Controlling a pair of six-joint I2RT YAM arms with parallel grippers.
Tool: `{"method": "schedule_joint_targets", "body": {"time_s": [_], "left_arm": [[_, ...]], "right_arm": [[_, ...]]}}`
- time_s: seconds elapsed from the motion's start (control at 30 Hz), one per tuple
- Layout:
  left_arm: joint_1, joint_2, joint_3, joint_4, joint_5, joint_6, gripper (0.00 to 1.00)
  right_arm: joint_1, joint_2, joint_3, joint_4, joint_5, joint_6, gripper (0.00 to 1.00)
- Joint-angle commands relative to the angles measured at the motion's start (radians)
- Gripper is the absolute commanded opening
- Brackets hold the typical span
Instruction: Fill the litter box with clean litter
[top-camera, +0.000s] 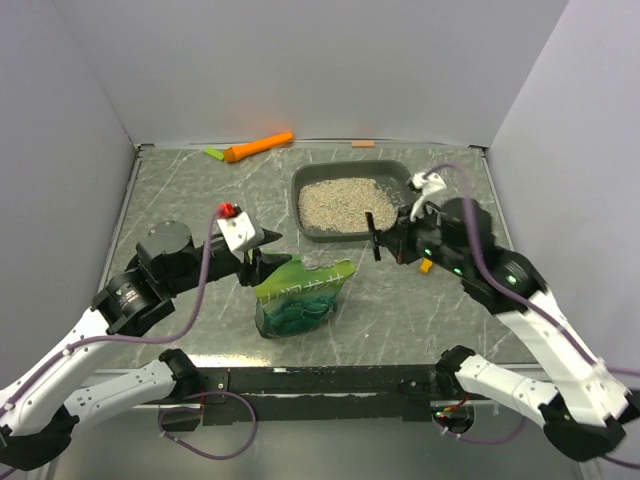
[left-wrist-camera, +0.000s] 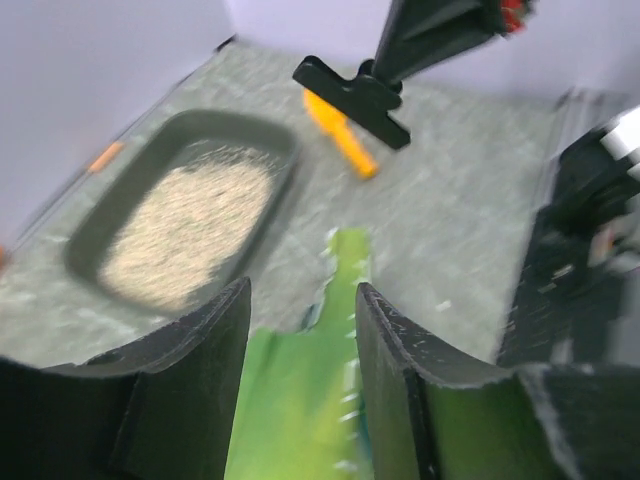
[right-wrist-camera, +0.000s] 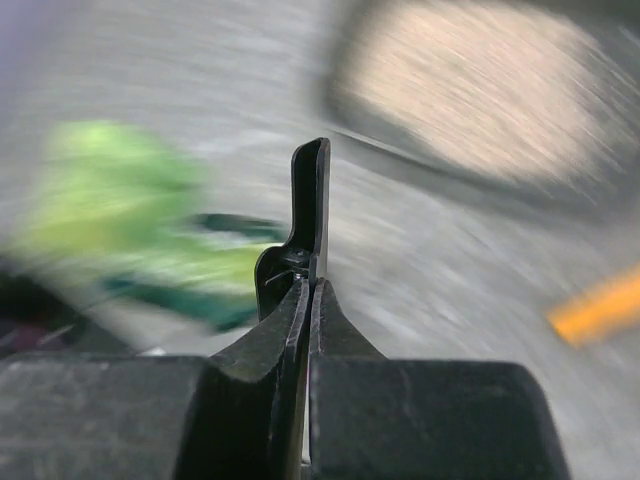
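Observation:
The dark grey litter box (top-camera: 399, 172) sits at the back centre-right, with beige clean litter (top-camera: 345, 203) spread over its floor. A green-teal bag (top-camera: 300, 300) stands on the table in front of it. My left gripper (top-camera: 268, 266) is open at the bag's top left corner. In the left wrist view the bag's top edge (left-wrist-camera: 300, 400) runs between the spread fingers (left-wrist-camera: 385, 340), unpinched. My right gripper (top-camera: 383, 240) is shut on a thin black clip-like strip (right-wrist-camera: 313, 190) just in front of the box. The wrist views also catch the litter (left-wrist-camera: 190, 225) and the box (right-wrist-camera: 345, 95).
A small orange scoop (top-camera: 426, 265) lies under my right arm, right of the bag. An orange and green carrot-shaped item (top-camera: 258, 147) lies by the back wall. Grey walls close in the marbled table on three sides.

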Motion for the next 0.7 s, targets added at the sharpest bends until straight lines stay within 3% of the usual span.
{"method": "schedule_joint_targets", "body": {"time_s": [0.0,0.13,0.27,0.4,0.67], "left_arm": [[0.003,0.026,0.065,0.058,0.129,-0.267,0.48],[0.003,0.003,0.015,0.211,0.247,-0.377,0.48],[0.003,-0.034,-0.039,0.346,0.321,-0.482,0.47],[0.003,-0.072,-0.064,0.423,0.333,-0.539,0.48],[0.003,-0.112,-0.088,0.425,0.284,-0.569,0.52]], "right_arm": [[0.017,-0.053,0.052,0.118,-0.428,-0.055,0.00],[0.023,-0.033,0.068,0.183,-0.746,-0.049,0.00],[0.037,-0.018,0.069,0.262,-0.871,0.004,0.00],[0.065,0.010,0.080,0.306,-0.898,0.043,0.00],[0.135,0.043,0.031,0.498,-0.936,0.170,0.00]]}}
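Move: The clip in the right hand's shut fingers is some 17 cm to the right of the open, empty left gripper, about 7 cm ahead and 5 cm below. That left gripper is roughly 19 cm left of the right hand, 5 cm back and 5 cm higher. From the right hand the litter bag stands about 17 cm left, 2 cm back and 22 cm down; the litter box is some 30 cm ahead, 2 cm left. Back, left and up, the right hand sweeps the clip about 19 cm off towards the left gripper, above the bag, keeping its shut grip and swinging some 50 degrees counter-clockwise until its fingers point left. The left hand draws back and rises, roughly 7 cm each, turning its still-open fingers clockwise and slightly up to face the clip. ##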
